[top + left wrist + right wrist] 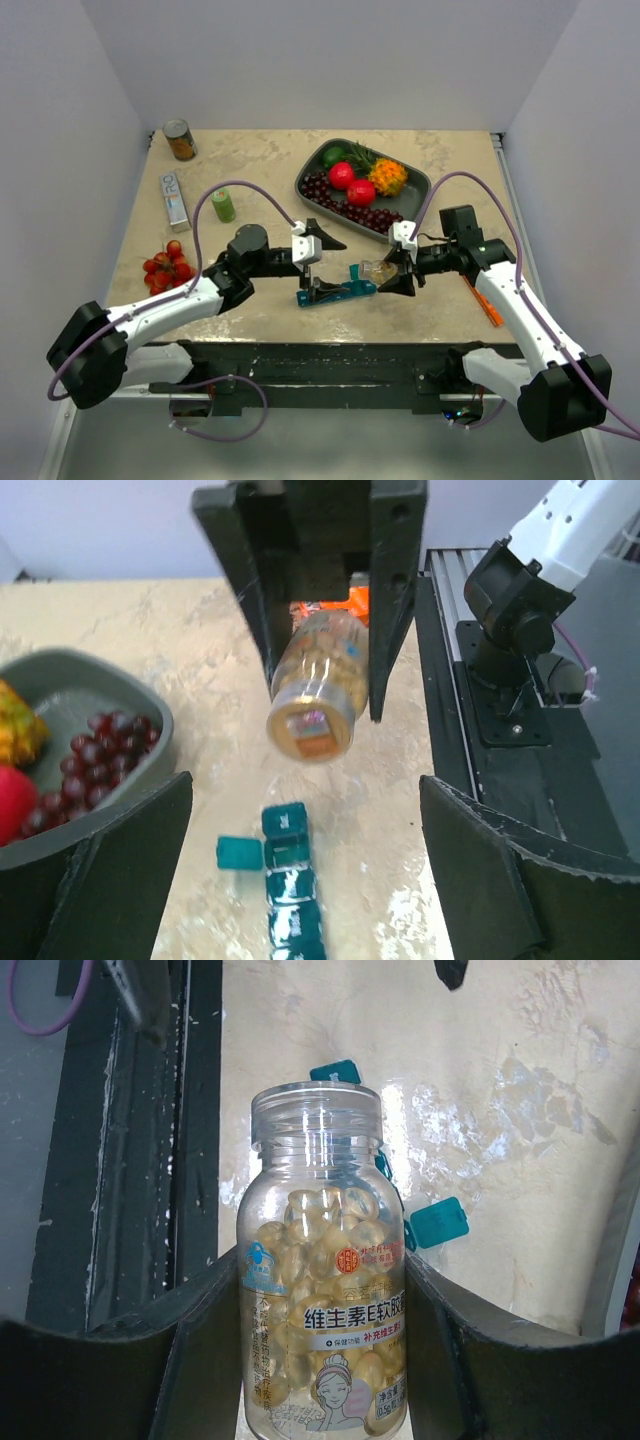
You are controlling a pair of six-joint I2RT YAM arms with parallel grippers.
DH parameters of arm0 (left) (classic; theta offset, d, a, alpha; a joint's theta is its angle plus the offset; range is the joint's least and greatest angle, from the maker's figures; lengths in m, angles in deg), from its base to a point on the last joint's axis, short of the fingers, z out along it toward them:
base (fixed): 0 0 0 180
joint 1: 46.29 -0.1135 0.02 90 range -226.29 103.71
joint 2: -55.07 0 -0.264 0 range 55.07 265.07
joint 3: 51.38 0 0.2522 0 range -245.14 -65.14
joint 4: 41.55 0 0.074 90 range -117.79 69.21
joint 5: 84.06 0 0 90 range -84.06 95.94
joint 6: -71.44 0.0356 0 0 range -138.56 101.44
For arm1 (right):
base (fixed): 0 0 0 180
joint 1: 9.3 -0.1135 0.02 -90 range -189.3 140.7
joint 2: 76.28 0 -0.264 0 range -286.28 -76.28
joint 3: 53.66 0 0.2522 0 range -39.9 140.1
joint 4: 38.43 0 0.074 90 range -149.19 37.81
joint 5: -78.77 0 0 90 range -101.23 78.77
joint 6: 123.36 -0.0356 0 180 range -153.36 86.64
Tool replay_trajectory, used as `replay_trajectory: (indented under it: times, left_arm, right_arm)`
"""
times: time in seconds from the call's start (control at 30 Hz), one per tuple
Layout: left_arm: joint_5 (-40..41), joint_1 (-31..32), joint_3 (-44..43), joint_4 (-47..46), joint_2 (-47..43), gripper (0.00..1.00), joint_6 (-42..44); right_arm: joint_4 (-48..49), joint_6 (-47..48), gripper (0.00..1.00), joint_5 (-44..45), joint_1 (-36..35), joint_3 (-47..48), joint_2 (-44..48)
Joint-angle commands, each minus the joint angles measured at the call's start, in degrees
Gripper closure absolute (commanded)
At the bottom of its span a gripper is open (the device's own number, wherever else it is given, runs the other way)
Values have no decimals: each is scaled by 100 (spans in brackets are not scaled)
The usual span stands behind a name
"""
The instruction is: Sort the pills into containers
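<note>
My right gripper (pixel 392 272) is shut on a small clear bottle (pixel 377 270) and holds it tilted above the table. In the right wrist view the bottle (pixel 322 1290) has no cap, and yellowish pills (pixel 320 1222) fill it; the gripper (pixel 325 1360) clamps both its sides. The teal pill-organiser strip (pixel 338 292) lies under and in front of the bottle's mouth, with one lid open (pixel 438 1222). My left gripper (pixel 310 285) is open over the strip's left end. In the left wrist view the strip (pixel 290 880) lies between its wide-apart fingers (pixel 120 880), the bottle (pixel 315 695) above it.
A grey fruit tray (pixel 305 180) with cherries and fruit stands behind the grippers. At the left are a small green bottle (pixel 222 205), a white box (pixel 175 198), a can (pixel 180 140) and red cherry tomatoes (pixel 168 266). An orange box (pixel 484 300) lies at the right.
</note>
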Motion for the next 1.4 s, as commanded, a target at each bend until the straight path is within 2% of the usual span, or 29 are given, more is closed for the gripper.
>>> replay_trajectory:
  times: [0.0, 0.37, 0.6, 0.87, 1.07, 1.1, 1.27, 1.37]
  left_arm:
    - [151, 379, -558, -443, 376, 2, 907]
    - [406, 538, -1015, -65, 860, 9, 1040]
    - [292, 591, -1208, 163, 1089, 20, 969]
    - [213, 618, -1288, 515, 1151, 39, 1040]
    - [169, 618, -1322, 515, 1125, 59, 864]
    - [143, 618, -1323, 498, 1124, 64, 725]
    - [-94, 609, -1358, 313, 1081, 76, -66]
    - [-209, 565, -1402, 295, 1107, 86, -1023]
  right_arm:
    - [-90, 232, 93, -327, 5, 108, -15]
    - [-99, 232, 93, -345, -4, 99, 20]
    - [-81, 214, 93, -336, -4, 90, 20]
    - [-72, 197, 93, -336, -4, 82, 20]
    - [-63, 197, 93, -319, -4, 82, 20]
    - [-72, 188, 93, -318, 5, 82, 11]
    - [7, 118, 93, -248, -4, 64, 28]
    - [59, 56, 93, -196, 5, 38, 46]
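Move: The clear cap of the pill bottle lies about 5 cm to the right of the open left hand, level with it fore and aft, and some 2 cm lower. The pill organizer is about 16 cm below the left hand, only 1 cm ahead of it; the fruit tray's middle is roughly 27 cm ahead and 7 cm to the right. From the right hand, which already holds the bottle, the cap is about 6 cm left and 2 cm lower. The bottle's cap gets pinched from two sides by the left fingers: the left hand slides about 5 cm right onto the cap, eases down some 2 cm, and closes from wide open to about half. With the cap gripped, the left wrist begins a small roll around the bottle's axis. The right hand stays put and keeps its hold on the bottle. ##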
